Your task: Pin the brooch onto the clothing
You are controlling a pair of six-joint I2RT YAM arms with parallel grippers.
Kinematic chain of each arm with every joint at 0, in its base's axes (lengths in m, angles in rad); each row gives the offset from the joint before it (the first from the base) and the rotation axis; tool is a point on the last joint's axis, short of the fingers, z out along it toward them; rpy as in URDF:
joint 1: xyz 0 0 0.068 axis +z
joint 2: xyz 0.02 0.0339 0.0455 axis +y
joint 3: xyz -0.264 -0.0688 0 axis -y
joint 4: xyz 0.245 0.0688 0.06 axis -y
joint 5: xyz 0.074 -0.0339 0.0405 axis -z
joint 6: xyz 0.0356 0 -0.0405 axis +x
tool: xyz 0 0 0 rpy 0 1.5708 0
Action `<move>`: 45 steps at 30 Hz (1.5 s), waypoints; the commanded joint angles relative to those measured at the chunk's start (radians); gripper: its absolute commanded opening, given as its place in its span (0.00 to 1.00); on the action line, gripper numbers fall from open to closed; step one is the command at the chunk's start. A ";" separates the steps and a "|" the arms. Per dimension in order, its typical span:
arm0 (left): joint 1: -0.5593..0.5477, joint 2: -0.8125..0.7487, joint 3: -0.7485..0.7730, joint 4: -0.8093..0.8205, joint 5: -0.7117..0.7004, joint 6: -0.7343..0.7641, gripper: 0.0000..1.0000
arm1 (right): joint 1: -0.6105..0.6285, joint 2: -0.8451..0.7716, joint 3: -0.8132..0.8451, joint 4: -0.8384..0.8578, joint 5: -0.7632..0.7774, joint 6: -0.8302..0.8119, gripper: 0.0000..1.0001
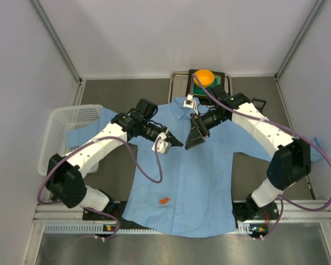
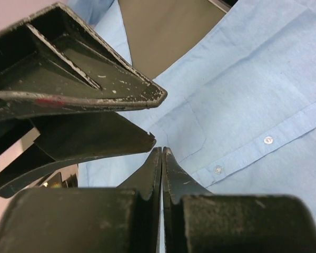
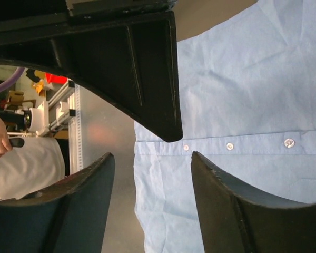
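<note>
The light blue shirt [image 1: 198,182] lies spread flat, front up, collar at the back. The tiny red-orange brooch [image 1: 164,200] lies loose on its lower left front, far from both grippers. My left gripper [image 1: 178,143] hovers over the chest and is shut with nothing between its fingers [image 2: 171,168]. My right gripper [image 1: 194,139] is open and empty right beside it, fingers [image 3: 210,184] spread above the button placket [image 3: 230,146]. The shirt also shows in the left wrist view [image 2: 253,95]. The brooch is out of both wrist views.
A white basket [image 1: 66,132] stands at the left, with a sleeve lying over its rim and into it. An orange bowl [image 1: 204,77] sits on a green-topped stand at the back, just behind the collar. Grey walls close in left, right and back.
</note>
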 commanded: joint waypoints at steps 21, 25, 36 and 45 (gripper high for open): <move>-0.137 -0.249 -0.335 -0.466 -0.373 -0.132 0.68 | -0.162 -0.137 -0.284 0.009 0.429 -0.178 0.83; -0.346 -0.254 -0.444 -0.351 -0.444 -0.262 0.65 | -0.238 -0.169 -0.299 -0.001 0.452 -0.176 0.82; -0.440 -0.267 -0.555 -0.072 -0.580 -0.432 0.68 | -0.243 -0.249 -0.291 0.000 0.445 -0.164 0.82; -0.457 -0.246 -0.618 -0.010 -0.602 -0.386 0.70 | -0.243 -0.266 -0.288 -0.006 0.468 -0.162 0.82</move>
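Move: The brooch shows over the lower left of the shirt, about 19 cm back, 7 cm left and 24 cm below the left hand. The button strip runs about 5 cm to the right of the brooch and level with it. The bottom hem lies some 13 cm nearer the bases, straight back from it. From the right hand the brooch is roughly 19 cm back and 11 cm left. Left hand sinks some 20 cm, back and left towards the brooch, tipping down, opening; right withdraws rightward and down. ##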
